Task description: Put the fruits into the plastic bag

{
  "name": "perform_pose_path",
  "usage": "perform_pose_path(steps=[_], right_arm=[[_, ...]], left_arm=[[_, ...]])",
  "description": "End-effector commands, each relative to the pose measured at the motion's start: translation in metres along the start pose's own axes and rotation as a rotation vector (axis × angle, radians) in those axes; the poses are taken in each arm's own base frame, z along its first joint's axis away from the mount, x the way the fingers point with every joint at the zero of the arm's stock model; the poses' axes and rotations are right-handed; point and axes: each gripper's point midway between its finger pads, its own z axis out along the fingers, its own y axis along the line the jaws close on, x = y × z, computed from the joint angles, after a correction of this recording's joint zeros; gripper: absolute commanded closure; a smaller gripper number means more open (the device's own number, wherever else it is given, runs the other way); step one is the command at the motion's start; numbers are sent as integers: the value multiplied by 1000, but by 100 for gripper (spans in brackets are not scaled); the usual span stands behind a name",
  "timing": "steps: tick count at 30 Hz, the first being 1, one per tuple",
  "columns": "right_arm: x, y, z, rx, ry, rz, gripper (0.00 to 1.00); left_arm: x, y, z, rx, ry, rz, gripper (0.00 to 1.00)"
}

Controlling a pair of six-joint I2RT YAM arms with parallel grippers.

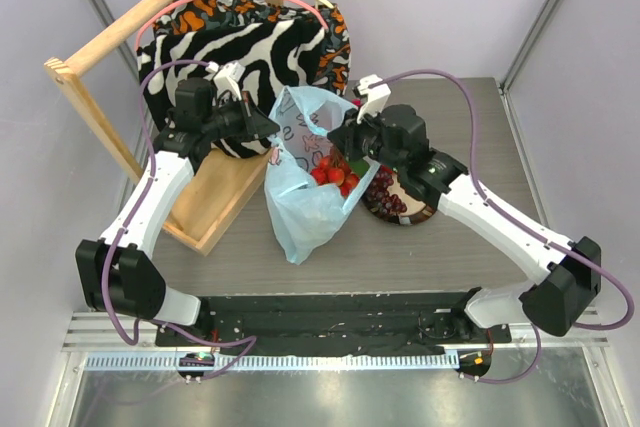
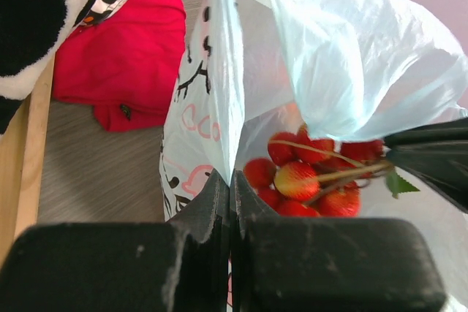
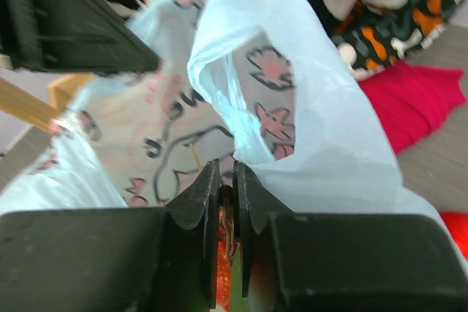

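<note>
The light-blue plastic bag [image 1: 305, 197] stands open at the table's middle. My left gripper [image 1: 268, 127] is shut on the bag's left rim [image 2: 228, 129] and holds it up. My right gripper [image 1: 338, 133] is shut on the stem of the bunch of little red-yellow balls [image 1: 335, 175], which hangs in the bag's mouth. The bunch shows in the left wrist view [image 2: 311, 177] inside the bag, with my right fingers [image 2: 431, 155] at its stem. In the right wrist view the stem sits between my fingers [image 3: 252, 191] and the bag [image 3: 278, 93] fills the view. Dark purple grapes [image 1: 385, 192] lie on the plate.
The dark round plate [image 1: 400, 215] sits right of the bag. A wooden frame [image 1: 205, 202] and zebra-striped fabric [image 1: 250, 52] stand at the back left. A red cloth [image 2: 128, 56] lies behind the bag.
</note>
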Motion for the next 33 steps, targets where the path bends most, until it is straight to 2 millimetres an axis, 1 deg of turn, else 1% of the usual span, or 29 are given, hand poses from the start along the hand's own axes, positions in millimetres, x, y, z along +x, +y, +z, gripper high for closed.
perform_pose_path(steps=[1, 5, 10, 13, 17, 20, 21, 24, 25, 27, 28, 30, 31, 33], right_arm=[[3, -22, -5, 110, -18, -11, 99], [24, -32, -7, 160, 35, -3, 99], [54, -32, -1, 150, 106, 29, 99], [67, -36, 4, 165, 140, 46, 99], [76, -43, 6, 207, 170, 53, 99], [77, -49, 5, 241, 176, 51, 91], [79, -50, 4, 247, 184, 48, 84], [77, -49, 3, 246, 180, 50, 75], [76, -48, 3, 244, 178, 55, 69], [77, -48, 4, 240, 176, 60, 66], [78, -47, 4, 236, 177, 68, 61], [79, -43, 5, 218, 182, 80, 54], [79, -42, 6, 212, 180, 84, 47], [75, -38, 5, 197, 171, 92, 42]], left_arm=[[-15, -10, -3, 36, -37, 30, 100], [-15, -9, -2, 33, -33, 25, 100], [-15, -8, -2, 30, -35, 25, 100], [-15, -7, -1, 28, -33, 20, 100], [-13, -6, 1, 27, -29, 14, 100], [-12, -5, 2, 25, -24, 9, 100], [-11, -4, 2, 24, -22, 9, 100], [-12, -4, 2, 23, -21, 8, 100], [-12, -5, 2, 24, -22, 9, 100], [-12, -4, 1, 20, -24, 15, 100], [-12, -3, 1, 16, -23, 15, 100], [-14, -3, -1, 8, -28, 28, 100], [-13, -2, -1, 2, -25, 27, 100], [-15, -1, -2, -9, -31, 36, 100]])
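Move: Below the right hand lies the bag's floor, some 22 cm down, about 3 cm back and 4 cm to its left. The lychee bunch hangs by its stem from those fingers, centred roughly 9 cm below and 3 cm back. The plate stands about 13 cm to the hand's right, 2 cm back and 26 cm down. From the left hand, which pinches the rim, the bag's floor is around 10 cm right, 4 cm back and 19 cm below. Sinking about 11 cm into the bag with the lychee bunch still held by its stem, the right hand drifts some 3 cm right and tips its fingers further down, turning slightly clockwise. It then stops and opens to roughly half, letting go of the stem, while the left hand keeps its pinch on the rim. ##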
